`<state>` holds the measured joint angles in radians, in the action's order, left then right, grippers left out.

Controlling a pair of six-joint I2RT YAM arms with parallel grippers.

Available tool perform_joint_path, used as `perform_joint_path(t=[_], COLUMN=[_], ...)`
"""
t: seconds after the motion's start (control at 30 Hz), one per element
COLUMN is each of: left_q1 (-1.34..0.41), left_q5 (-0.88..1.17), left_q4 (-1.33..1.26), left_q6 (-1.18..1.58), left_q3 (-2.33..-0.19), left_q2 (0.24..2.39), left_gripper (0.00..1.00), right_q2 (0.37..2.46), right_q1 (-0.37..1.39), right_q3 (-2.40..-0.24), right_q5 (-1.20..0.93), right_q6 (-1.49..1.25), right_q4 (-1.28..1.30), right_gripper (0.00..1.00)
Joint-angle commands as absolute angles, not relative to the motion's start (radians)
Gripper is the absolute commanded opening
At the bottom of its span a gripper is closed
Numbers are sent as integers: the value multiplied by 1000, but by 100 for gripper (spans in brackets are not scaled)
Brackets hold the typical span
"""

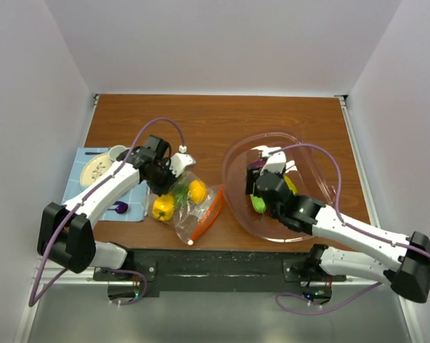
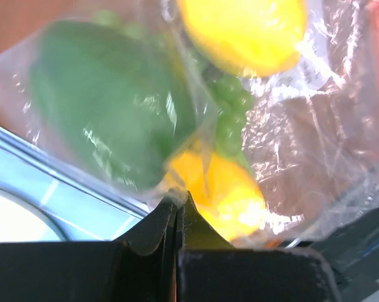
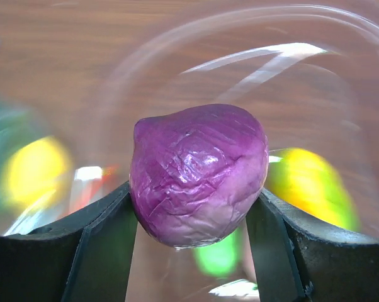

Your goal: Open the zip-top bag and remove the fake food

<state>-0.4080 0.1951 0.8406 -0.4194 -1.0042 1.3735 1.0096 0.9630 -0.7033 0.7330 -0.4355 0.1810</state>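
Observation:
The zip-top bag [image 1: 190, 209] lies crinkled on the wooden table with yellow and green fake food inside. My left gripper [image 1: 173, 171] is shut on a fold of the bag's plastic [image 2: 303, 145]. Its tips [image 2: 178, 200] are pressed together just below a green pepper [image 2: 107, 107] and a yellow piece [image 2: 230, 195]. My right gripper [image 3: 194, 192] is shut on a glossy purple piece of fake food [image 3: 199, 173], one finger on each side. It holds the piece [image 1: 256, 164] over the clear tub [image 1: 272, 134].
A green piece [image 1: 258, 204] and a yellow-green piece [image 1: 291, 184] lie in the tub. At the left, a blue mat [image 1: 79, 161] carries a plate [image 1: 97, 169] and a white cup [image 1: 117, 152]. A purple spoon [image 1: 118, 209] lies at its near edge.

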Motion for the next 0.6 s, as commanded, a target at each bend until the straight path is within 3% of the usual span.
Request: perform_joint_path(t=[0.0,0.07,0.1,0.17,0.23,0.47,0.53,0.57], left_q1=[-416,-416,-416,-416,-416,-416,-416,-416], left_q5=[301,327,331,324,311,281,250,238], left_q4=[926,949,953,956,956,956,943,937], left_q6=[-377,-374,-374,-376,-379,-377,-379,-379], left_q3=[-1159,-1172,-1167,-1149,-1121,-1117,-1097,-1088], left_q2=[1313,1301,1287,1279,1269,1215,1210,1212], left_gripper=[0,0,0,0,0,0,0,0], right_q2=[1136,1213,1233,1279,1296,1201,1177,1174], right_q1=[868,850,848,847,848,954,1046,1140], right_q3=[-833,-882,-891,-923,-945,-1000,-1014,-1028], right_q5=[830,821,819,825,830,896,939,936], right_q6=[-577,-610,-621,-653,-672,-565,-523,-514], right_q4=[435,492,505,538,555,513,497,479], right_gripper=[19,38,69,94,99,99,95,87])
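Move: Below the right hand, which already holds the purple cabbage, is the clear tray; its middle lies about 1 cm ahead, 8 cm to the right and 17 cm down. In it, the cucumber is almost straight below the hand, the peach some 3 cm back and 7 cm right, the yellow-green fruit about 2 cm ahead and 9 cm right. From the left hand, still pinching the bag's corner, the green pepper is about 1 cm ahead, 6 cm right and 6 cm below. Swinging a little right and forward while sinking about 5 cm over the tray, the right hand tips its fingers down some 15 degrees, turns slightly clockwise and opens wide to let go of the cabbage, then climbs back almost as high. The left hand keeps its pinch on the bag's corner and lifts it about 6 cm, drifting right. ##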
